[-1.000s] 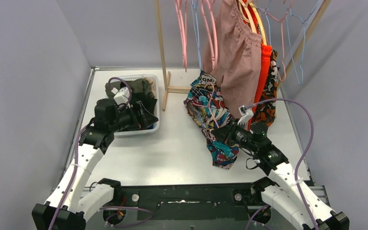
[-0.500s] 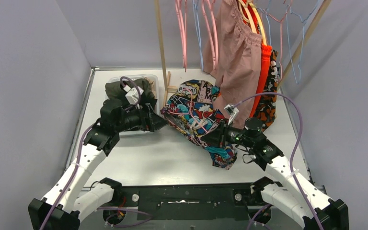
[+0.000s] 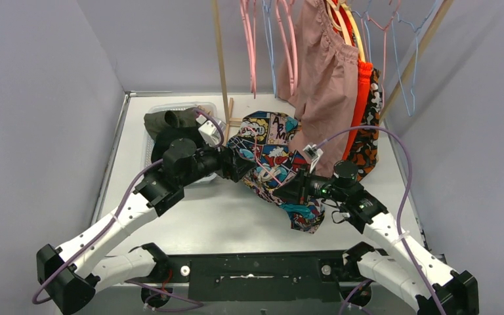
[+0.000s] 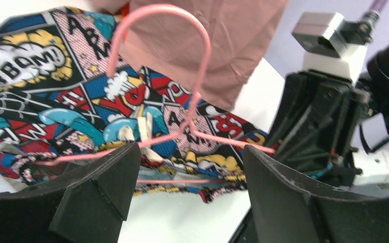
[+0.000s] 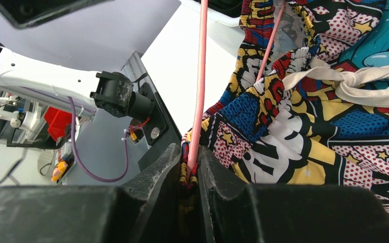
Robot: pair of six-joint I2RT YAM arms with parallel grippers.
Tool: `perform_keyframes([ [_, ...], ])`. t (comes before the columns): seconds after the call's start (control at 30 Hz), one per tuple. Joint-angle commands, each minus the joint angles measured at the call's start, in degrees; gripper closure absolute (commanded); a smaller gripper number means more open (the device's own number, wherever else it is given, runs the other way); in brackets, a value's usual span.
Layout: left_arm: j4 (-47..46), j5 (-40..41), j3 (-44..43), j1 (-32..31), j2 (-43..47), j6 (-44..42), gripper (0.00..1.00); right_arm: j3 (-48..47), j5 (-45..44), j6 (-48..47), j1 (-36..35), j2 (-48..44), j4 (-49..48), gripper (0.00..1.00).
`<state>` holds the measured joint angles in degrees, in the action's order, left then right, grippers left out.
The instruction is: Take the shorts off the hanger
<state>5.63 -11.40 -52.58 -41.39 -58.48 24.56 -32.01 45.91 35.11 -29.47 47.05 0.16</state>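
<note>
The multicolour comic-print shorts point(image 3: 270, 146) hang on a pink wire hanger point(image 4: 198, 76) and are held low over the table, clear of the rack. My right gripper point(image 3: 290, 189) is shut on one end of the hanger point(image 5: 201, 76), with a fold of the waistband point(image 5: 243, 109) pinched beside the wire. My left gripper point(image 3: 237, 164) is open at the hanger's hook, by the middle of the waistband. In the left wrist view the hanger's lower bar and the waistband edge point(image 4: 182, 179) lie just beyond the wide-spread fingertips point(image 4: 124, 162).
Dusty pink shorts point(image 3: 325, 79), orange shorts point(image 3: 363, 98) and orange-black patterned shorts point(image 3: 367, 147) hang on the wooden rack point(image 3: 222, 65) behind, beside bare hangers point(image 3: 251, 39). A white bin point(image 3: 170, 105) holding olive shorts point(image 3: 170, 119) stands back left, partly hidden by my left arm.
My left gripper has left the bin and swung right to the comic-print shorts, narrowing slightly. My right gripper has carried the hanger and shorts leftward, towards it.
</note>
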Motion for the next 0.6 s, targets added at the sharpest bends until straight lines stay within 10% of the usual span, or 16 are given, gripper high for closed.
perform_keyframes([
  [0.0, -12.01, 7.5, -0.96, -0.37, -0.86, -2.25, 0.28, -3.94, 1.99, -0.6, -1.31, -1.5, -4.12, 1.0],
  [0.57, -16.46, -2.8, -3.03, -0.36, -7.57, -3.47, 0.8, -4.3, 0.54, -0.12, -1.73, -2.39, -3.7, 1.0],
])
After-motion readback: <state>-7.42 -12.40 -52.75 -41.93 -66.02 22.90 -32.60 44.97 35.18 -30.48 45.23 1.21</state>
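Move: Just ahead of the open left gripper is the neck of the pink hanger, below its hook: about 3 cm farther out, 3 cm to the right and near its height. The comic-print shorts still on the hanger have their middle roughly 6 cm right, 2 cm ahead and 8 cm below that hand. The basket is some 22 cm left, 8 cm ahead and 20 cm below. From the right hand, the neck is about 9 cm ahead and 6 cm left. Reaching in for the hanger's neck, the left hand goes forward about 3 cm, rising a little, then edges some 3 cm to the right as its fingers close from wide open to a narrow gap on either side of the neck. The right hand barely shifts and keeps its pinch on the hanger's near end and the waistband there. ##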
